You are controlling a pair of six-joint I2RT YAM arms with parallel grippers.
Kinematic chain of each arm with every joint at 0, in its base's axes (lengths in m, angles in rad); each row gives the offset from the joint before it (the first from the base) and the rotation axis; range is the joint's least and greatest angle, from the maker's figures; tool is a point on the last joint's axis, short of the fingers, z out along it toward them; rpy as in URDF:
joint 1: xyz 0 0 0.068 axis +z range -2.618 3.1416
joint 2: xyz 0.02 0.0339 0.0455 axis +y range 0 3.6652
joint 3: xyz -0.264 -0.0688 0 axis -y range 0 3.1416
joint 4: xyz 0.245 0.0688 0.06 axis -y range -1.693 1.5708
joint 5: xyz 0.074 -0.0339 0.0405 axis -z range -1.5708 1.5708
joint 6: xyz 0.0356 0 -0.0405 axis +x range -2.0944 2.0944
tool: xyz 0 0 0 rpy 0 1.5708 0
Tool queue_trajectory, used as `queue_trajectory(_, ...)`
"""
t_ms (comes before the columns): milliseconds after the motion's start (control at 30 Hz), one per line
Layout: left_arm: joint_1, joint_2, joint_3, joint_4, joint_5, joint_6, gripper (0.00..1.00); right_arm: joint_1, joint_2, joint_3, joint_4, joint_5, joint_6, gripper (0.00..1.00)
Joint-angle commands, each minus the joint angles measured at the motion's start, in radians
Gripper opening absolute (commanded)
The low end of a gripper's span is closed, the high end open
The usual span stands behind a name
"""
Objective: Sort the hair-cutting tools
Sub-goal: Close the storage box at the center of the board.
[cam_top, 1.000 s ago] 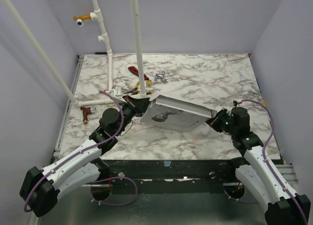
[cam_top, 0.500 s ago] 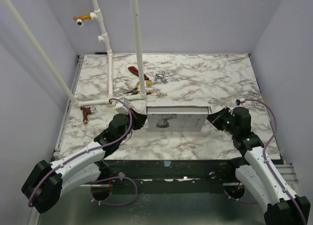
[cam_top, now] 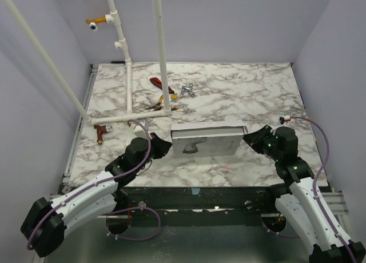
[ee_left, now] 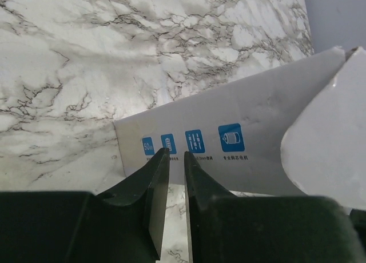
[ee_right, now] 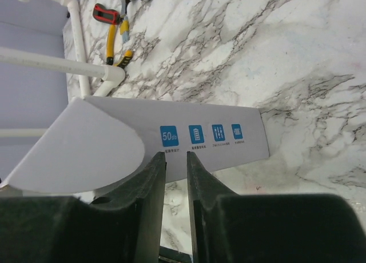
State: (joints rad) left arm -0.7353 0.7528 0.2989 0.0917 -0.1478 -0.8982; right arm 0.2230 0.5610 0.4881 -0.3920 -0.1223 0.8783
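No hair-cutting tools show in any view. A white cardboard box (cam_top: 209, 140) with a printed picture on its side rests on the marble table (cam_top: 240, 91) between my two grippers. My left gripper (cam_top: 166, 148) sits just off the box's left end, its jaws a narrow gap apart with nothing between them. In the left wrist view the gripper (ee_left: 176, 153) points at the box's side with blue icons (ee_left: 229, 143). My right gripper (cam_top: 249, 139) stands just off the right end, also slightly open and empty. In the right wrist view that gripper (ee_right: 176, 154) faces the box (ee_right: 200, 131) and a rounded flap (ee_right: 86, 143).
Red- and yellow-handled hand tools (cam_top: 160, 91) and a small silver piece (cam_top: 187, 91) lie behind the box near a white pipe frame (cam_top: 128, 74). A reddish-brown T-shaped piece (cam_top: 101, 131) lies at the table's left edge. The pliers (ee_right: 108, 34) show in the right wrist view.
The box was tilted and held up between both grippers; now it rests level on the table. Both grippers have opened a little and let go of its ends.
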Motion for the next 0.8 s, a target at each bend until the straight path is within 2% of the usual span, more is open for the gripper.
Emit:
queue_trajectory(0,0.003,-0.085,0.017,-0.129,-0.039,0.024,0.26,0.012,-0.012,0.073,-0.111,0.057,-0.025,0.28)
queue_trajectory(233,0.028,-0.130,0.057,-0.263,-0.079,0.031,0.43,0.013,-0.030,0.169,-0.220,0.119,-0.073,0.39)
queue_trajectory(367,0.032,-0.222,0.074,-0.356,-0.121,0.048,0.54,0.012,-0.066,0.225,-0.260,0.140,-0.129,0.50)
queue_trajectory(533,0.035,-0.344,0.090,-0.420,-0.166,0.091,0.71,0.013,-0.071,0.268,-0.233,0.130,-0.209,0.57)
queue_trajectory(767,0.039,-0.366,0.133,-0.415,-0.096,0.144,0.75,0.013,-0.047,0.265,-0.156,0.002,-0.298,0.56)
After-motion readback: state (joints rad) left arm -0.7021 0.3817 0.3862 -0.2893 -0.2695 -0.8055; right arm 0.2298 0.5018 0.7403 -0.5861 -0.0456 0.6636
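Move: The storage box stands on its long edge between the hands, its middle about 14 cm to the left hand's right, 2 cm ahead and 3 cm lower. From the right hand its middle is some 14 cm left, level fore and aft, roughly 6 cm lower. The white pipe corner lies about 17 cm ahead of the left hand, 2 cm left; the yellow-handled pliers some 20 cm ahead, 3 cm left, both some 10 cm lower. Fingers opening, both hands leave the box's ends: left hand 6 cm left, then up; right hand 8 cm up. ##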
